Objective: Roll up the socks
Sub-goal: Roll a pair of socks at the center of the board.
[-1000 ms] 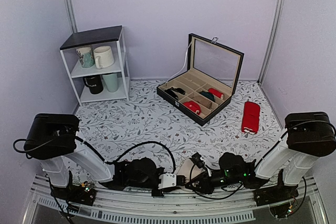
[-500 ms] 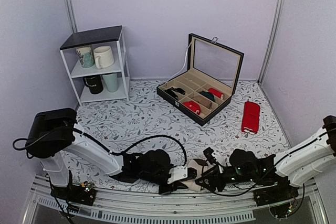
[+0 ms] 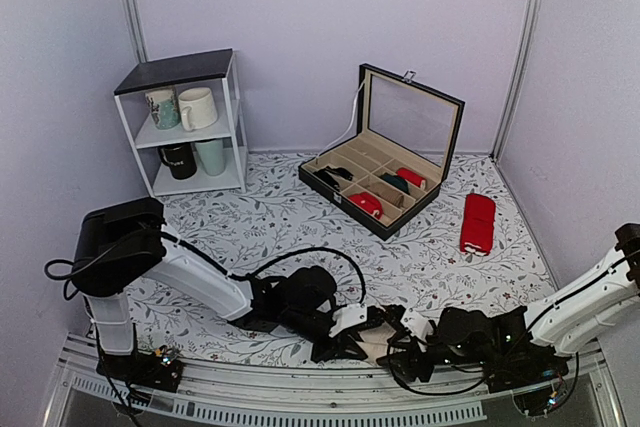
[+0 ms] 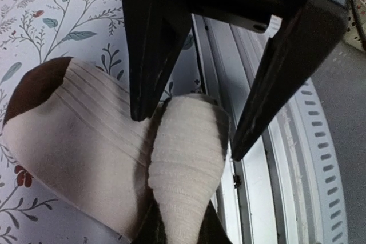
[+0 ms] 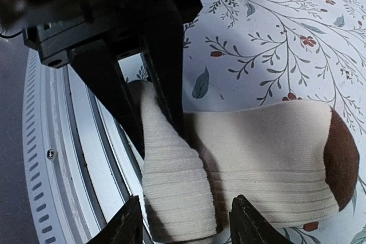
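The socks point(image 3: 377, 331) lie at the table's near edge, cream ribbed fabric point(image 5: 263, 152) with a dark brown patch point(image 5: 342, 158) at one end. One part is pulled up into a narrow cream ridge point(image 4: 189, 158). My left gripper point(image 3: 356, 337) comes in from the left, and its black fingers point(image 5: 168, 78) pinch the thin end of that ridge. My right gripper point(image 5: 187, 221) faces it from the right. Its jaws stand open on either side of the ridge's wide end without pressing it. The flat part of the socks point(image 4: 86, 135) rests on the flowered cloth.
The metal front rail point(image 3: 300, 402) runs right beside the socks. Farther back stand an open black compartment box point(image 3: 385, 179) holding small bundles, a plain red pair point(image 3: 478, 222) at the right, and a white shelf with mugs point(image 3: 190, 122) at the left.
Both grippers have slid to the right along the near edge. The right gripper has opened, and the left has closed on the raised fold of the socks.
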Controlling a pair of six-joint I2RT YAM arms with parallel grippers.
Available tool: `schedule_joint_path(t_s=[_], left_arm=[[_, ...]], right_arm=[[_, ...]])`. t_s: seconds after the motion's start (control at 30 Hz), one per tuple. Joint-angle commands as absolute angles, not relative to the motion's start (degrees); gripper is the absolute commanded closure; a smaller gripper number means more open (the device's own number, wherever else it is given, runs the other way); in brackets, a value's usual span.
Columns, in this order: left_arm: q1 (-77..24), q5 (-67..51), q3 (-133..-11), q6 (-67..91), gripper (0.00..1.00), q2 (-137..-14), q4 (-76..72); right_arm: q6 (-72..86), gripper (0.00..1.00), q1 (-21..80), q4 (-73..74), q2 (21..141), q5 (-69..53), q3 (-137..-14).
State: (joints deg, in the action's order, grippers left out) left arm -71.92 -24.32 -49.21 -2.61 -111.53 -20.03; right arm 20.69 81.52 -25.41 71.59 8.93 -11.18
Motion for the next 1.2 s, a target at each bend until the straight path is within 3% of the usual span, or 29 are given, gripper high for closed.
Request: schedule_joint_path(t_s=[0.0,0.27,0.43,0.57,0.6,0.63,0.7,0.8,0.93,1.17], left_arm=[[-71.46,-24.87,-46.80,-1.42,1.00,-118.14,-5.10],[-71.01,-25.49,-47.10,-0.98,1.00,-119.79,-5.32],[-70.88,-24.19,-46.08,-0.62,1.00,-117.63,-7.81],[-70.93,-19.92,-43.83,-1.46,0.77,-111.51,-12.10],[-70.93,-18.39,-42.83,-1.92,0.61,-109.10,-13.81],[-70.93,-17.10,-41.76,-2.55,0.55,-106.87,-15.87],[-70.97,-14.54,-39.44,-4.03,0.53,-102.03,-20.74],[-71.28,-12.66,-35.16,-7.18,0.40,-95.15,-29.06],[-72.23,-13.20,-29.85,-12.29,0.34,-91.32,-39.72],[-76.37,-11.74,-29.96,-13.83,0.39,-95.06,-41.59]], right_arm=[[18.95,0.47,83.31,-27.61,74.52,13.53,-13.10],[20.18,0.51,83.87,-27.76,78.88,10.98,-14.68],[22.81,0.80,84.03,-27.68,83.82,8.86,-15.95],[26.46,0.89,84.02,-28.24,83.44,8.13,-13.78],[27.51,0.89,84.02,-28.36,82.91,8.42,-13.18],[28.37,0.89,84.02,-28.53,82.42,8.52,-12.35],[30.76,0.90,83.77,-29.34,81.62,8.42,-10.41],[33.29,0.90,82.38,-30.23,81.68,6.22,-9.14],[36.12,0.90,78.99,-31.65,84.93,0.05,-9.01],[40.21,0.90,76.50,-34.96,91.54,-6.83,-9.31]])
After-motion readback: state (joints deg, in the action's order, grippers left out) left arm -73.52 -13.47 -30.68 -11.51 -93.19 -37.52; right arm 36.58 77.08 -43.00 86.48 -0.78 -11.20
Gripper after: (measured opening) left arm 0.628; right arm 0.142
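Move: The rolled end of the sock is still pinched in the left gripper, its middle about 2 cm to that hand's right and level with it. From the open right gripper the roll's middle is about 3 cm to the left and 1 cm below; the loose brown toe lies some 8 cm ahead and 2 cm below, and the near table edge about 4 cm back and 2 cm below. Slide the open right gripper about 2 cm left over the free end of the roll and shut its fingers on it, then keep the pinch and turn that wrist forward some 20 degrees, sinking slightly. Once the right has hold, open the left gripper, draw it left off its end of the roll, then lift it clear by about 7 cm, turning it backward. ##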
